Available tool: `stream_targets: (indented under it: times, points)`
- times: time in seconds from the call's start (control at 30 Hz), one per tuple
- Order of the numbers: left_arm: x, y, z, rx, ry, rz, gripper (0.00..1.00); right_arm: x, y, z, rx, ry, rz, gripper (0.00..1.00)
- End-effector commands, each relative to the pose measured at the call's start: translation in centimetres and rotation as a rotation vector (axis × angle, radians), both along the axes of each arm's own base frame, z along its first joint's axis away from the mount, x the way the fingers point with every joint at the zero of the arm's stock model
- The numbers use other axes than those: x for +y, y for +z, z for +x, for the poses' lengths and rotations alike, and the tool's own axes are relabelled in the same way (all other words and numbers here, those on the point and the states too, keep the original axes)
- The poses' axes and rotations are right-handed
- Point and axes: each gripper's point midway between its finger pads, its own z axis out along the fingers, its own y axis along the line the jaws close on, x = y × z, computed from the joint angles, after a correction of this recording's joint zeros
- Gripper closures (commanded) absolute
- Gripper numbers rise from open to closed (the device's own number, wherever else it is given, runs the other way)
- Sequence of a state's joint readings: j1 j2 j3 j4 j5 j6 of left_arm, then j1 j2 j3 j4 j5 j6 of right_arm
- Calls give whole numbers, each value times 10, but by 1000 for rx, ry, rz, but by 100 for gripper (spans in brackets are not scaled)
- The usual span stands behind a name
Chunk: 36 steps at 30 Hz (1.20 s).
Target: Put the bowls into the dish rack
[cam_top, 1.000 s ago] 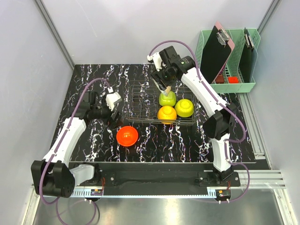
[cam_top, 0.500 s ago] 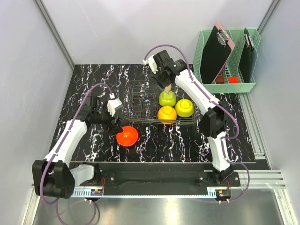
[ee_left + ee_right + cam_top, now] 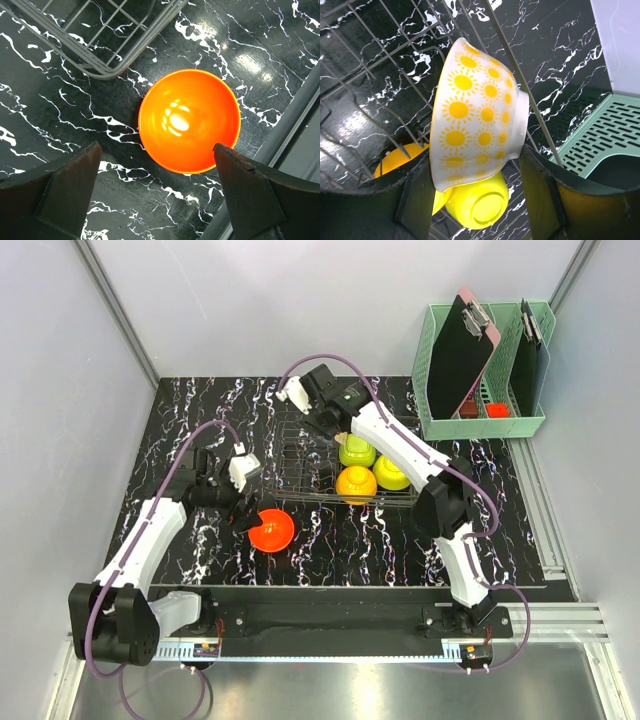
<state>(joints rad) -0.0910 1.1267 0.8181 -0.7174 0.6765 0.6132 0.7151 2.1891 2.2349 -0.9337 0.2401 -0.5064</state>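
Note:
The wire dish rack (image 3: 300, 462) stands mid-table and holds a lime green bowl (image 3: 356, 451), an orange bowl (image 3: 356, 483) and a yellow-green bowl (image 3: 393, 474). My right gripper (image 3: 335, 426) is over the rack's back part. It is shut on the cream-white bowl (image 3: 475, 115), which has a sun pattern and is tipped on its side above the rack wires (image 3: 385, 85). The yellow-green bowl (image 3: 477, 205) and orange bowl (image 3: 395, 160) lie below it. The red-orange bowl (image 3: 271, 530) sits upright on the table in front of the rack's left corner. My left gripper (image 3: 157, 200) is open, and its fingers (image 3: 65, 190) stand apart beside the red-orange bowl (image 3: 189, 121) without touching it.
A mint-green basket (image 3: 485, 426) with two clipboards stands at the back right, off the table's corner, and shows in the right wrist view (image 3: 610, 130). The rack's corner (image 3: 100, 70) is close behind the red-orange bowl. The table's front edge (image 3: 295, 115) runs just beyond that bowl.
My left gripper has moved only slightly, beside the red-orange bowl. My right gripper has swung left across the rack's back, carrying the cream-white bowl.

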Motion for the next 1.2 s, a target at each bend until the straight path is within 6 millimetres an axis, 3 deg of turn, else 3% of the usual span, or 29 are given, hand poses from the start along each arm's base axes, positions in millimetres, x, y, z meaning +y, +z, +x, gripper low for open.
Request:
stream_targets:
  times: [0.0,0.3,1.17]
  points:
    - [-2,7,1,-50,-19,-17,1,9,23,17,-136,12,-16,100]
    - [-3,3,0,-40,-24,-26,1,14,38,11,-188,70,-49,100]
    - [-4,4,1,-47,-29,-33,1,6,22,4,-172,83,-99,100]
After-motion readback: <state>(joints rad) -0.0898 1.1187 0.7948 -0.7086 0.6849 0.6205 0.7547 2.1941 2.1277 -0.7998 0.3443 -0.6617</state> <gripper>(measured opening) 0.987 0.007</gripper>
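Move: The right hand still holds the patterned bowl on edge above the dish rack; the open rear-left rack space lies about 11 cm to its left, level fore and aft, some 8 cm lower. The square green bowl is about 3 cm right, level fore and aft and 9 cm below; the orange bowl is 9 cm nearer the base than the green one. From the left hand, that space is roughly 18 cm ahead, 12 cm right and 4 cm below. The right fingers shut fully off the patterned bowl as the hand edges about 2 cm forward-left, then down. ##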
